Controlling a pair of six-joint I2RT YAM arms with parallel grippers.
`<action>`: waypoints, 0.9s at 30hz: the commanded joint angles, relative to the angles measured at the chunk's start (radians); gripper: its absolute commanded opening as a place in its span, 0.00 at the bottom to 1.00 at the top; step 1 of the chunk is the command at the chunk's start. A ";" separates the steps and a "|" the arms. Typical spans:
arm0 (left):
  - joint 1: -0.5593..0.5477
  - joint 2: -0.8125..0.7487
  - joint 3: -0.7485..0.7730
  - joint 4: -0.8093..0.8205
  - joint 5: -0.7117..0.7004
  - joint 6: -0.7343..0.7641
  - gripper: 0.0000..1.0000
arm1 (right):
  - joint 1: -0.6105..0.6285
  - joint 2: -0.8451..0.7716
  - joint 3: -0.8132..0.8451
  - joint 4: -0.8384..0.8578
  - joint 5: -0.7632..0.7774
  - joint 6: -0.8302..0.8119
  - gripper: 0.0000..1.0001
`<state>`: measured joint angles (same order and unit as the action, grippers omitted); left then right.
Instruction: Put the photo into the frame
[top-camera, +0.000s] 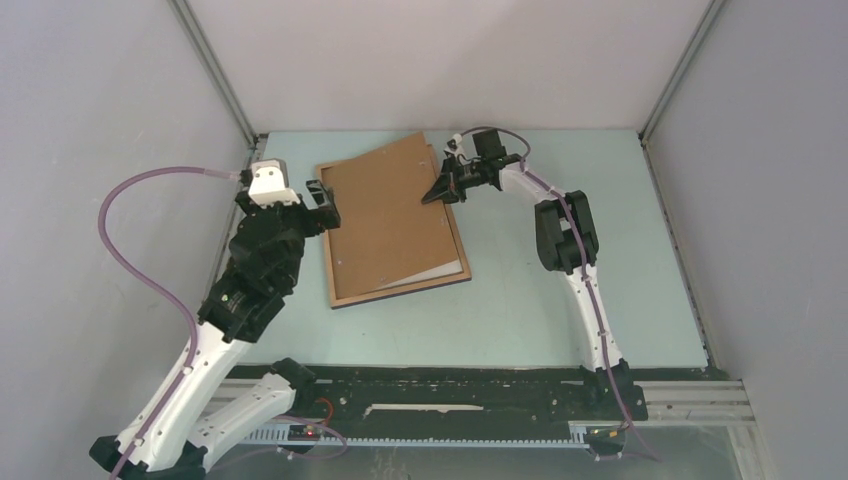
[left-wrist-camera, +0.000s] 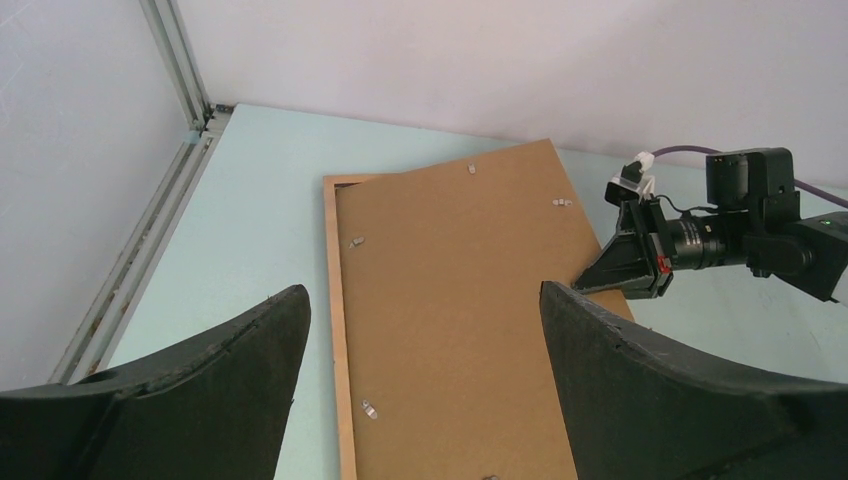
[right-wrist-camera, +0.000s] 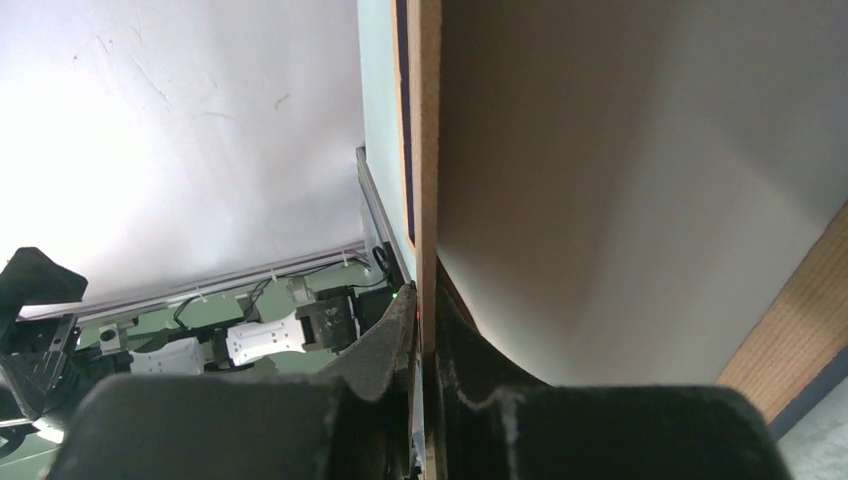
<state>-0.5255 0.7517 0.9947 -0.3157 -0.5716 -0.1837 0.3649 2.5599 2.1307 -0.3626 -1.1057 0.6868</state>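
Note:
The photo (top-camera: 390, 215) lies brown back up, skewed across the frame (top-camera: 400, 291), whose wooden rim shows along the left and near sides. My right gripper (top-camera: 437, 195) is at the photo's right edge, and its fingers sit close against both faces of the thin board (right-wrist-camera: 430, 150), shut on it. That edge is lifted off the frame (right-wrist-camera: 800, 320). My left gripper (top-camera: 322, 205) hovers wide open over the frame's left rim (left-wrist-camera: 333, 300) and holds nothing. In the left wrist view the photo (left-wrist-camera: 450, 250) fills the space between the left gripper's fingers (left-wrist-camera: 250, 370). The beach print is hidden underneath.
Small metal clips (left-wrist-camera: 370, 408) dot the board's back. Grey walls close the pale green table (top-camera: 560, 280) on three sides, with an aluminium rail (left-wrist-camera: 150, 240) along the left. A black base bar (top-camera: 450, 390) runs across the near edge.

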 joint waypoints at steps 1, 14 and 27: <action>0.008 0.011 -0.021 0.030 0.014 -0.018 0.92 | 0.014 -0.058 0.037 0.015 -0.015 0.023 0.16; 0.012 0.049 -0.021 0.026 0.004 -0.014 0.92 | 0.014 -0.058 0.154 -0.239 0.232 -0.163 0.63; 0.012 0.094 -0.021 0.023 -0.018 -0.002 0.91 | 0.040 -0.119 0.208 -0.404 0.400 -0.303 0.79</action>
<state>-0.5201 0.8364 0.9947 -0.3161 -0.5697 -0.1837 0.3790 2.5256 2.2967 -0.7521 -0.6731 0.4290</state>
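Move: The right hand still has the brown backing board by its right edge, fingers just starting to part; the board's middle lies about 8 cm left, 3 cm back and 3 cm below. The photo frame's middle, with the white sheet inside, lies some 8 cm left, 5 cm back and 5 cm below the right hand. From the left hand, the board is about 14 cm ahead, 8 cm right and 30 cm below. Right fingers open, release the board and go some 4 cm right and forward; left sinks forward 3 cm. ##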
